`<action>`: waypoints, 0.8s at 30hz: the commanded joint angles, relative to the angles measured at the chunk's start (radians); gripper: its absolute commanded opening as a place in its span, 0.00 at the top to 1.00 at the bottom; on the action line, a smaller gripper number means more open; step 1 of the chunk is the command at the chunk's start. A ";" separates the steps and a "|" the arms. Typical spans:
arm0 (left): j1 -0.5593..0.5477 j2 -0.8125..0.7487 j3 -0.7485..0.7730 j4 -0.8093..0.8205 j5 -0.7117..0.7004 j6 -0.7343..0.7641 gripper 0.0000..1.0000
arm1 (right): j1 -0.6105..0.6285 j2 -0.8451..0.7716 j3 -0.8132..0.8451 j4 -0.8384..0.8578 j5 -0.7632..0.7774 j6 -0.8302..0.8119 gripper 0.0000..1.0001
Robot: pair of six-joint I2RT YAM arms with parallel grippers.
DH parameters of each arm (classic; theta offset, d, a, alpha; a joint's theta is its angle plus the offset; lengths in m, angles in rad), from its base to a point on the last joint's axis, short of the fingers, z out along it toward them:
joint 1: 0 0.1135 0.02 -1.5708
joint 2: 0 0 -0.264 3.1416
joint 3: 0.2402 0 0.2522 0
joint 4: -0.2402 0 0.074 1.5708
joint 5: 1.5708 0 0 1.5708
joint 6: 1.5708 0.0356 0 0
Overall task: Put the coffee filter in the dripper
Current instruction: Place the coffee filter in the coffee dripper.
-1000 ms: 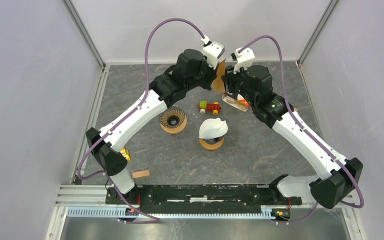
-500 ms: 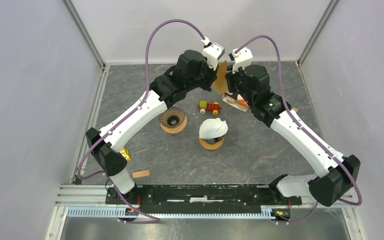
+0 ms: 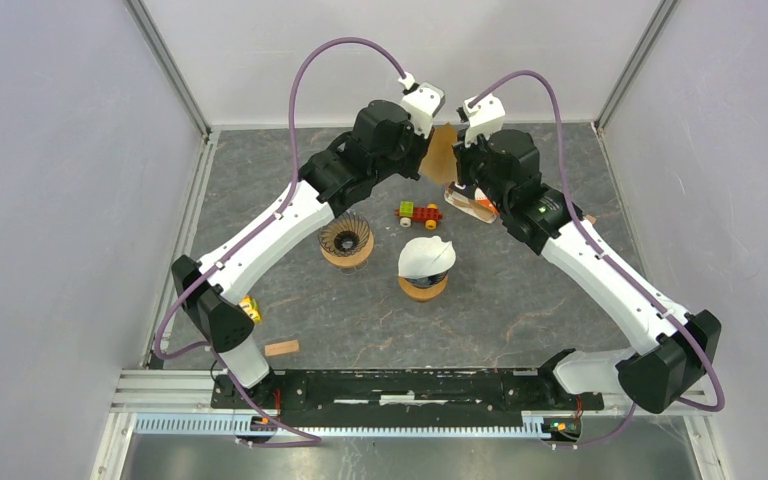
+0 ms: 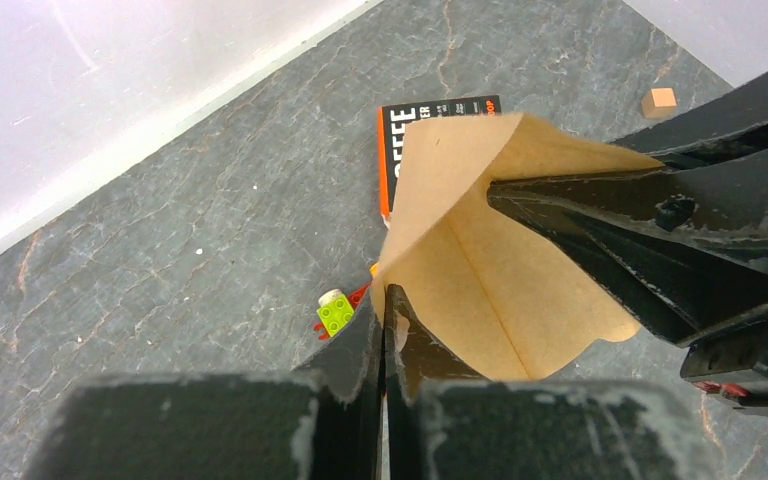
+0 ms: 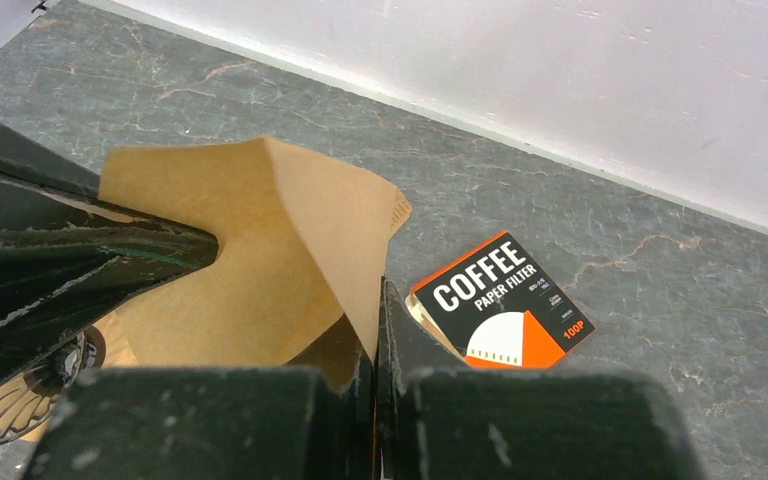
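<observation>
A brown paper coffee filter (image 3: 443, 152) hangs in the air at the back of the table, between my two grippers. My left gripper (image 3: 428, 148) is shut on one edge of it (image 4: 383, 300). The right gripper (image 3: 458, 158) is shut on the opposite edge (image 5: 377, 300). Between them the filter (image 4: 480, 270) spreads into a partly open cone (image 5: 260, 240). The empty wire dripper (image 3: 346, 238) stands on its wooden ring below and to the left, apart from both grippers. Its rim shows at the lower left of the right wrist view (image 5: 20, 400).
A white cone on a wooden ring (image 3: 426, 262) stands right of the dripper. A black and orange filter box (image 3: 470, 205) lies under the right gripper. A toy brick car (image 3: 418, 212), a wooden block (image 3: 281, 347), a yellow piece (image 3: 251, 308) and a tan cube (image 3: 590, 219) lie around.
The right gripper has closed onto the filter's edge. The left gripper kept its hold and drew slightly left, so the filter has spread open a little.
</observation>
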 commanded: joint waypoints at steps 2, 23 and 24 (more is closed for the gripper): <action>-0.004 -0.051 -0.003 0.037 -0.026 0.013 0.98 | -0.004 -0.038 -0.001 0.042 0.009 -0.013 1.00; -0.004 -0.072 -0.013 0.073 0.090 0.062 0.63 | -0.011 -0.073 -0.068 0.082 -0.142 0.006 1.00; -0.004 -0.074 -0.013 0.073 0.099 0.069 0.60 | -0.012 -0.075 -0.072 0.082 -0.144 0.005 1.00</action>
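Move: The filter is pinched between both hands. From the right hand, the empty grey dripper on its glass server is about 8 cm back, 22 cm left and 21 cm below; the white-filtered dripper is roughly 14 cm back and 6 cm left, the toy car 4 cm ahead and 7 cm left, and the filter box 8 cm ahead and 7 cm right. From the left hand, the grey dripper is some 7 cm back, 17 cm left and 22 cm down. Back and left by about 1.5 cm goes the right hand, after rising slightly then dipping, turning some 5 degrees counter-clockwise with its pinch on the filter kept. The left hand rises under 1 cm, then opens its shut fingers about a third of the way, letting go of its edge while easing back about 1 cm. ##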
